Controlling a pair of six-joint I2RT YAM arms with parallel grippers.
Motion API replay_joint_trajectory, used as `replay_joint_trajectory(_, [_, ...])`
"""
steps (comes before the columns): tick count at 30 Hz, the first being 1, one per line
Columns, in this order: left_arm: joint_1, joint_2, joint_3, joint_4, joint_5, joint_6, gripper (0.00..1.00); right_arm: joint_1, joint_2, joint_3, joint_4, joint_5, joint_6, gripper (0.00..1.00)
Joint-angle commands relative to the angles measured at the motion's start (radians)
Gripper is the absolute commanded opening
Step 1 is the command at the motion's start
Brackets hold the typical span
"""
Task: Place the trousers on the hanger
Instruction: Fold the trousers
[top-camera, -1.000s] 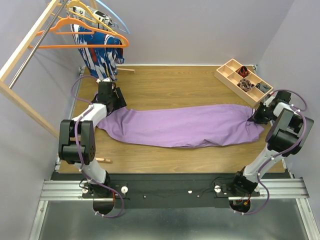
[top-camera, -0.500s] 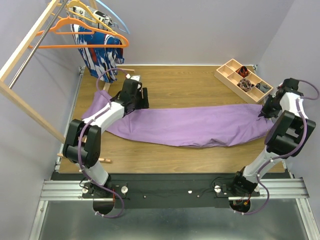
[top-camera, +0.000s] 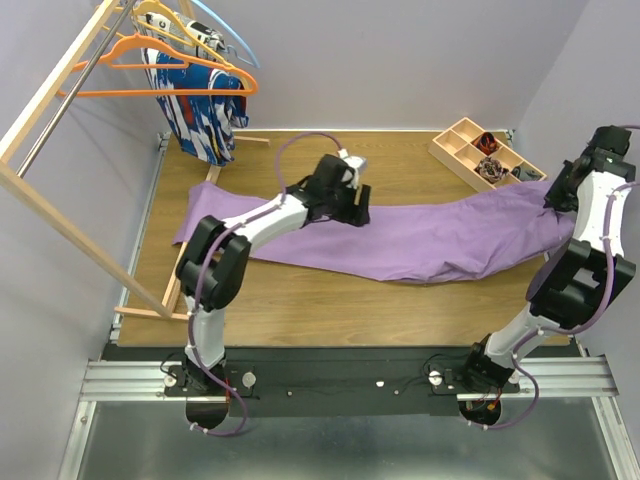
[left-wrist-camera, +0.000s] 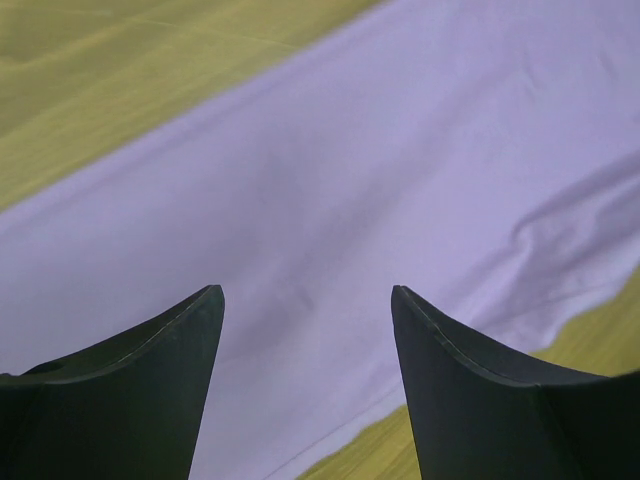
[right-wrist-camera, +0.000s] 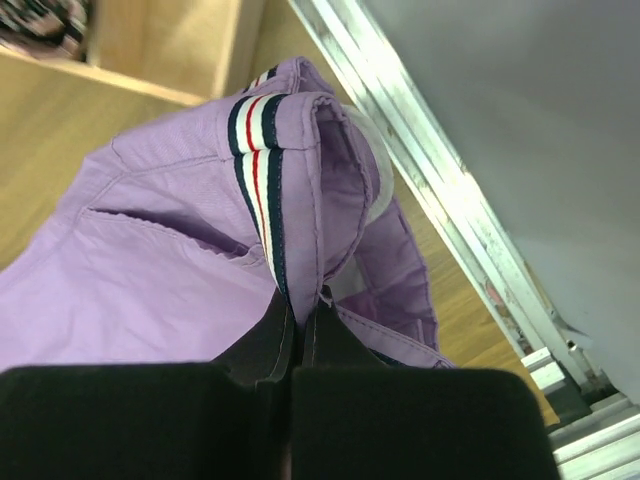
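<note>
The lilac trousers (top-camera: 430, 240) lie stretched across the wooden table, legs to the left. Their right end hangs lifted off the table. My right gripper (top-camera: 556, 196) is shut on the striped waistband (right-wrist-camera: 262, 150), the fabric pinched between its black fingertips (right-wrist-camera: 300, 315). My left gripper (top-camera: 350, 207) hovers over the middle of the trousers (left-wrist-camera: 350, 180), open, with nothing between its fingers (left-wrist-camera: 305, 295). The bright orange hanger (top-camera: 150, 92) hangs on the rack at the far left, away from both grippers.
A blue, white and red patterned garment (top-camera: 195, 110) hangs on the rack, under a yellow-orange hanger (top-camera: 165, 20) and a light blue hanger (top-camera: 235, 40). The wooden rack frame (top-camera: 60, 215) slants along the left. A compartmented wooden tray (top-camera: 487, 160) sits at the back right.
My left gripper has travelled right from the leg ends to the middle of the trousers. My right gripper has risen and moved back with the waistband, pulling the cloth rightwards.
</note>
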Motion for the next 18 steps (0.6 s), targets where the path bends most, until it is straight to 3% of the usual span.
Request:
replay_joint_trajectory(1, [-0.087,0.106,0.122,-0.01,0.179,0.035,0.77,-0.001,-0.054,0.131,-0.027,0.001,0.019,0.01])
replay_joint_trajectory(9, [-0.153,0.246,0.346,-0.056,0.297,0.059,0.77,0.013,-0.025,0.232,-0.082,-0.125,0.034,0.01])
replay_joint_trajectory(18, [-0.215,0.336,0.41,-0.048,0.363,0.09,0.77,0.131,-0.03,0.188,-0.083,-0.165,0.09,0.01])
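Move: The right hand already grips the trousers' gathered waistband, which lies roughly 50 cm to the open left hand's right, about level fore-and-aft and some 4 cm higher. From the left hand, the rumpled near edge is around 24 cm right, 18 cm back and 12 cm below. From the right hand, the wooden tray's middle is some 13 cm left, 11 cm ahead and 14 cm below. The left hand, fingers kept open, sweeps about 14 cm to the right above the trousers and roughly 5 cm back, towards the rumpled near edge and the held waist, turning some 25 degrees clockwise as it slows, its height barely changed at the end. Keeping its shut grip on the waistband, the right hand goes on raising it about 7 cm while easing forward, then levels off and carries it a little left towards the tray, its fingers tipping up about 10 degrees. ##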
